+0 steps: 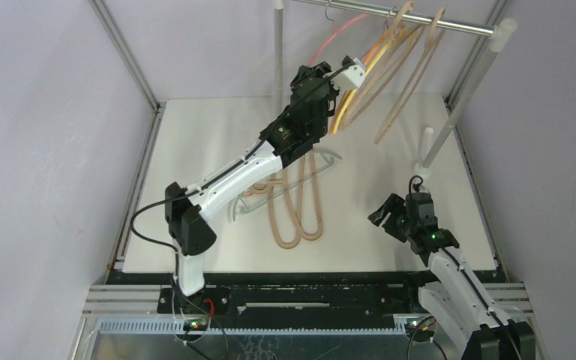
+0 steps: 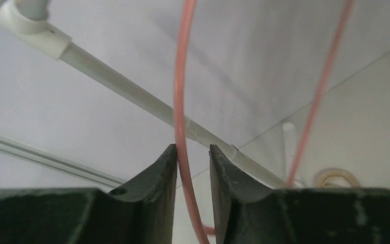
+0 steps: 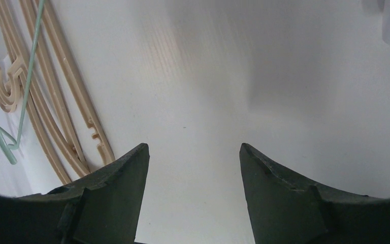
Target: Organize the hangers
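A thin pink hanger hangs from the silver rail, beside an orange one and thick beige hangers. My left gripper is raised up to it. In the left wrist view the pink wire runs between the slightly parted jaws of that gripper; it rests against the left finger, with a gap to the right one. More beige hangers and a pale-green one lie on the table. My right gripper hovers open and holds nothing.
The rack's slanted white upright and a short white post stand at the right back. Another upright rises behind the left arm. Beige hangers and the green wire lie left of the right gripper.
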### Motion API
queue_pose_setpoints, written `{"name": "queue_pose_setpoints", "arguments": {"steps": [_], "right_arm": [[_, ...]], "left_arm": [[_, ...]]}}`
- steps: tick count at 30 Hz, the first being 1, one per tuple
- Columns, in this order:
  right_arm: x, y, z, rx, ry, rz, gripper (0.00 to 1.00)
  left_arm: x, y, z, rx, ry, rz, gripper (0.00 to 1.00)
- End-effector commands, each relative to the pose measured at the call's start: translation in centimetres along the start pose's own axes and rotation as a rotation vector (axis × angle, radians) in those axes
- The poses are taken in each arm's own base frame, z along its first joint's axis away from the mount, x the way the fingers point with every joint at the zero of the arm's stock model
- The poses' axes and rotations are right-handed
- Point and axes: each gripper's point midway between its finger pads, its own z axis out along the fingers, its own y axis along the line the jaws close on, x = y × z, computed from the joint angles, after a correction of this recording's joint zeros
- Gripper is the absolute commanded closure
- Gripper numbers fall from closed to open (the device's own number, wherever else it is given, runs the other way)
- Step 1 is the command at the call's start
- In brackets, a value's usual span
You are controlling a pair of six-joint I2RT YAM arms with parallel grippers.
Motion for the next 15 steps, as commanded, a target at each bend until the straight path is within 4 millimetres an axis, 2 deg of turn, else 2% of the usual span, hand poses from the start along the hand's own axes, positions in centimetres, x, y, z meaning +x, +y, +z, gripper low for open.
{"name": "queue_pose_setpoints", "arguments": {"steps": [1,3,6,7,12,15], "right_arm": [[-0.5,0.3,0.2,-0.020,-0.022,-0.007,0.26],[-0.4,0.3,0.2,-0.022,-0.019,-0.007,0.26],[-0.3,0.3,0.1,-0.025,-0.014,-0.004,0.26],[-0.3,0.4,0.1,-0.027,-0.015,-0.002,0.26],[-0.4,0.4,-0.1,-0.029,-0.021,-0.004,0.26],[-0.3,0.3,-0.2,-0.025,-0.020,-0.006,0.25]], "left_arm": [[-0.6,1.3,-1.6,0.045,-0.049,-0.100,0.63],[-1.1,1.6,-2.4,0.075,-0.086,-0.147,0.54],[-1.4,1.9,-3.6,0.117,-0.127,-0.204,0.29],[-1.5,2.6,-4.1,0.120,-0.137,-0.227,0.22],[-1.0,4.9,-6.6,0.156,-0.191,-0.341,0.02],[-0.5,6.4,-8.6,0.181,-0.220,-0.409,0.01]]}}
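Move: Between the left hand's already slightly open fingers stands the near side of the pink hanger, its middle about 8 cm ahead and 5 cm up. The rail carrying it runs roughly 10 cm ahead and 17 cm above; the yellow hanger hangs some 8 cm ahead and 10 cm right, and the green hanger lies about 15 cm back, 10 cm left and 43 cm below. From the idle right hand the pink hanger is about 31 cm ahead, 18 cm left and 43 cm up. Opening the rest of the way to wide, the left fingers let go of the pink hanger's near side. The hand first sinks about 3 cm beside the tube, then draws back some 5 cm from the hangers, drifting left and rising again, while it turns roughly 15 degrees clockwise and its left side dips. The tube still stands close along one open finger. ##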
